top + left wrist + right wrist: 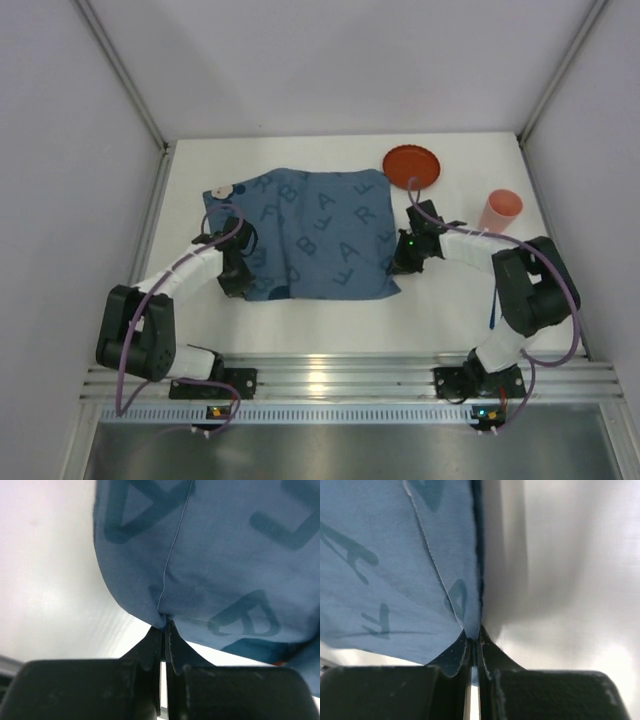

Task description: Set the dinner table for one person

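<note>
A blue cloth mat (305,235) printed with dark letters lies on the white dinner table (330,325). My left gripper (238,262) is shut on the mat's left edge; in the left wrist view the cloth (215,565) bunches between the black fingertips (154,635) of that gripper (164,626). Over on the mat's right edge, my right gripper (408,252) is shut on it, and the blue fabric (395,570) is pinched at the tips of the gripper (474,632). A red plate (411,165) and a pink cup (499,211) stand at the back right.
A small white round design is printed on the mat's far left corner. Grey walls close in the table on the left, back and right. An aluminium rail (340,380) runs along the near edge between the arm bases.
</note>
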Robot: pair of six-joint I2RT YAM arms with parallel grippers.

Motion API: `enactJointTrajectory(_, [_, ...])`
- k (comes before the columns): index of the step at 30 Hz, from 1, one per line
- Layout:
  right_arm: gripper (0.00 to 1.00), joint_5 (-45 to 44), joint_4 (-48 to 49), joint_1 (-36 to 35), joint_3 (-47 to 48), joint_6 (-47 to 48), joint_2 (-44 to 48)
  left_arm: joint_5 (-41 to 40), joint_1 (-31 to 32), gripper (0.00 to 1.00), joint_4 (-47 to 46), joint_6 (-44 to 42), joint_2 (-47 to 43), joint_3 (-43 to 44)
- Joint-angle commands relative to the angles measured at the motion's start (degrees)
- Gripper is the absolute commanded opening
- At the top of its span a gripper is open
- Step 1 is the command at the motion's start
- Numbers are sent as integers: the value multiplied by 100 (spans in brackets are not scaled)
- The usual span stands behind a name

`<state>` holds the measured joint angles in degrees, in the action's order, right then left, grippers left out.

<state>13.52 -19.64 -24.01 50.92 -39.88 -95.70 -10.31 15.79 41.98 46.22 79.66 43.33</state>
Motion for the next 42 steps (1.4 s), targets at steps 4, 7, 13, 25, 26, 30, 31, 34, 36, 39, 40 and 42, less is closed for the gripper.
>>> enactJointTrajectory(4, [0, -842, -1006, 1230, -599, 963, 692, -727, -366, 0, 1241, -219, -248, 878])
enactJointTrajectory(7, [0, -842, -1217, 1372, -688, 1113, 886, -526, -393, 0, 1550, 1, -354, 949])
enactJointTrajectory(13, [0, -394, -1578, 1364, -776, 1114, 1290, -77, -393, 0, 2121, 379, -845, 721])
enactJointTrajectory(25, [100, -6, -3036, 1302, 162, 1325, 2230, -375, -384, 98, 2912, 442, -1630, 1835])
enactJointTrajectory(26, [100, -51, -3168, 1311, 382, 1333, 2275, -445, -384, 98, 2939, 406, -1542, 2185])
enactJointTrajectory(30, [100, -235, -3231, 1337, 1803, 1404, 2101, -657, -384, 98, 2825, 38, -1251, 2741])
enactJointTrajectory(31, [100, -236, -3213, 1364, 2043, 1378, 1951, -666, -384, 98, 2764, -42, -1147, 2794])
enactJointTrajectory(34, [100, 123, -3134, 1583, 2913, 1097, 882, -596, -384, 98, 2448, -288, -927, 2918])
enactJointTrajectory(36, [100, 309, -2967, 1645, 3535, 956, 414, -490, -384, 98, 1966, -455, -803, 2892])
enactJointTrajectory(39, [100, 90, -3019, 1777, 4519, 877, -535, -350, -393, 98, 1543, -815, -295, 3031])
enactJointTrajectory(40, [100, 177, -3072, 1934, 4776, 868, -998, -306, -393, 98, 1533, -912, -75, 3171])
enactJointTrajectory(42, [100, 125, -3160, 2093, 5425, 833, -1388, -35, -393, 98, 1385, -1201, 452, 3506])
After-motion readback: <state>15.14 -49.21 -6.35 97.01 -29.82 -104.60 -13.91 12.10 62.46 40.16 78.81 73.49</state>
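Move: In the right fingers is the blue cloth's near right edge, bound for bare table about 10 cm to the right and 6 cm back; the red plate lies about 27 cm ahead and 5 cm right, the pink cup 12 cm ahead and 25 cm right. For the left hand, holding the near left edge, bare table lies 4 cm back and 2 cm left, while the cloth's middle is 14 cm ahead, 19 cm right. Dragging its pinched edge about 10 cm right at table height, then 6 cm back, the right hand opens and leaves upward and forward over the cloth towards the red plate. The left first goes briefly forward-left, lifts its edge some 5 cm while drawing back, lets go, then rises and moves forward over the cloth's left side; both stay open. ##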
